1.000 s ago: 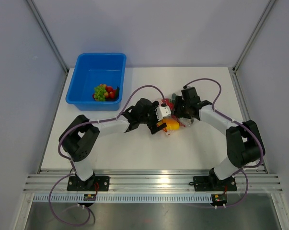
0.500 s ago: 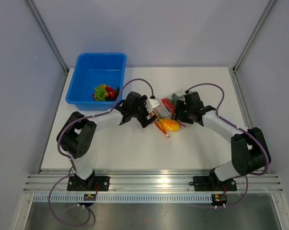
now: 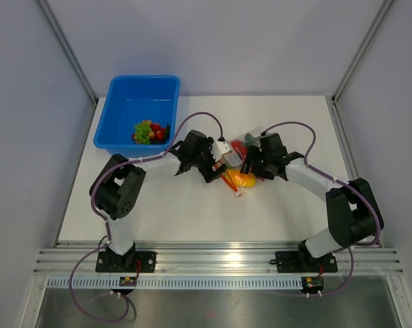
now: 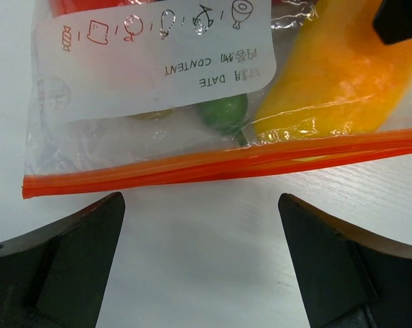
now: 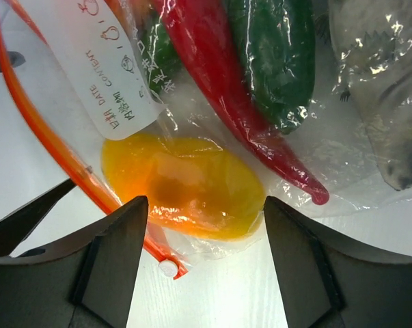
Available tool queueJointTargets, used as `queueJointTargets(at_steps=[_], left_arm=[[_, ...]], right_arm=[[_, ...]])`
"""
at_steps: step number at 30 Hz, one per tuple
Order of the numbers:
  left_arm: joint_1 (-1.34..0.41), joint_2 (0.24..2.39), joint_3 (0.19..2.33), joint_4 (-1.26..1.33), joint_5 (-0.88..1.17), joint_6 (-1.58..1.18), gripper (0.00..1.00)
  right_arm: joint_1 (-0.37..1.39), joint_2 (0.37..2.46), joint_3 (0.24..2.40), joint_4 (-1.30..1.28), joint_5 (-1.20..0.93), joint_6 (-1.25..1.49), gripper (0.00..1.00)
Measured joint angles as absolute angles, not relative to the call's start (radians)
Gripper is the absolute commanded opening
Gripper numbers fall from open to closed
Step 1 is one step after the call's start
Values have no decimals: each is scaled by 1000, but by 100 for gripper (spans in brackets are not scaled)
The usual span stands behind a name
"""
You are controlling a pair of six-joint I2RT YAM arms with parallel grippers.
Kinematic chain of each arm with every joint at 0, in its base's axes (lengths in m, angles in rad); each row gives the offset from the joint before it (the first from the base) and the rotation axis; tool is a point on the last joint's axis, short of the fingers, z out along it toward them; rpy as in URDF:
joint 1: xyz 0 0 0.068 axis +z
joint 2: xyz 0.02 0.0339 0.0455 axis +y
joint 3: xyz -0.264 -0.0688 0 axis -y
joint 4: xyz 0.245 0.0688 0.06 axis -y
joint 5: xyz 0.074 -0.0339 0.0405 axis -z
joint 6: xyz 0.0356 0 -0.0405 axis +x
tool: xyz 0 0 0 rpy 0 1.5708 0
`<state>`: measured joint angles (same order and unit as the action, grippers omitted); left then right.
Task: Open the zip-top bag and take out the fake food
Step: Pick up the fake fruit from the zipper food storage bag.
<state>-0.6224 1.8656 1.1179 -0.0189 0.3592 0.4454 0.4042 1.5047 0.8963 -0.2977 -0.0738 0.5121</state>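
The zip-top bag lies flat mid-table, its orange-red zip strip parted and its white label facing up. Fake food shows through the plastic: a yellow-orange pepper, a red chili, a green piece and a grey fish. My left gripper is open on the bare table, just short of the zip strip. My right gripper is open over the bag's corner, one finger on each side of the pepper. The white zip slider lies by its left finger.
A blue tub stands at the back left with green grapes and red pieces in it. In the top view my left gripper and right gripper face each other across the bag. Frame posts and walls enclose the table.
My right gripper's jaws have spread wider over the pepper. My left gripper backed off the bag to the left, then came back up to the zip strip.
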Motion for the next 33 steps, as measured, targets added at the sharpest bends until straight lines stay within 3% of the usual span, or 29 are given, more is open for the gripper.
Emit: queueJointTargets(at_steps=[14,19,26,33], left_arm=[[-677,1888,1161,-20,363,435,99],[-695,1888,1161,-22,365,446,99],[-703,1888,1161,-25,371,449,99],[-743,1895,1161,-29,377,471,99]], right_arm=[[406,1607,941,-232,-99,521,50],[406,1624,954,-220,-96,519,33],[406,1648,963,-206,-97,516,23],[406,1684,976,-208,-101,516,20]])
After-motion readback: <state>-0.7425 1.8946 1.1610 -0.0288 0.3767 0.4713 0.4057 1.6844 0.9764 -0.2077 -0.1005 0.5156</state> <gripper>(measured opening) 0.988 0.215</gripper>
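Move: The orange fake mango, inside the bag, lies about 7 cm to the left hand's right and 3 cm back, a little lower. The orange zip mouth is some 3 cm to its right and 1 cm back, the small green pepper about 6 cm right and 1 cm ahead. The right hand is nearly over the mango, its middle about 1 cm ahead, 1 cm left and 3 cm below; from that hand the red chilli lies 5 cm ahead and 1 cm left. The right fingers close on the bag's film over the mango and pinch it, the hand dipping and working about 3 cm forward, 2 cm left and 2 cm down. Meanwhile the left hand, fingers wide open, goes about 5 cm right and 3 cm back to the mango's end at the bag mouth, turning some 10 degrees clockwise. ##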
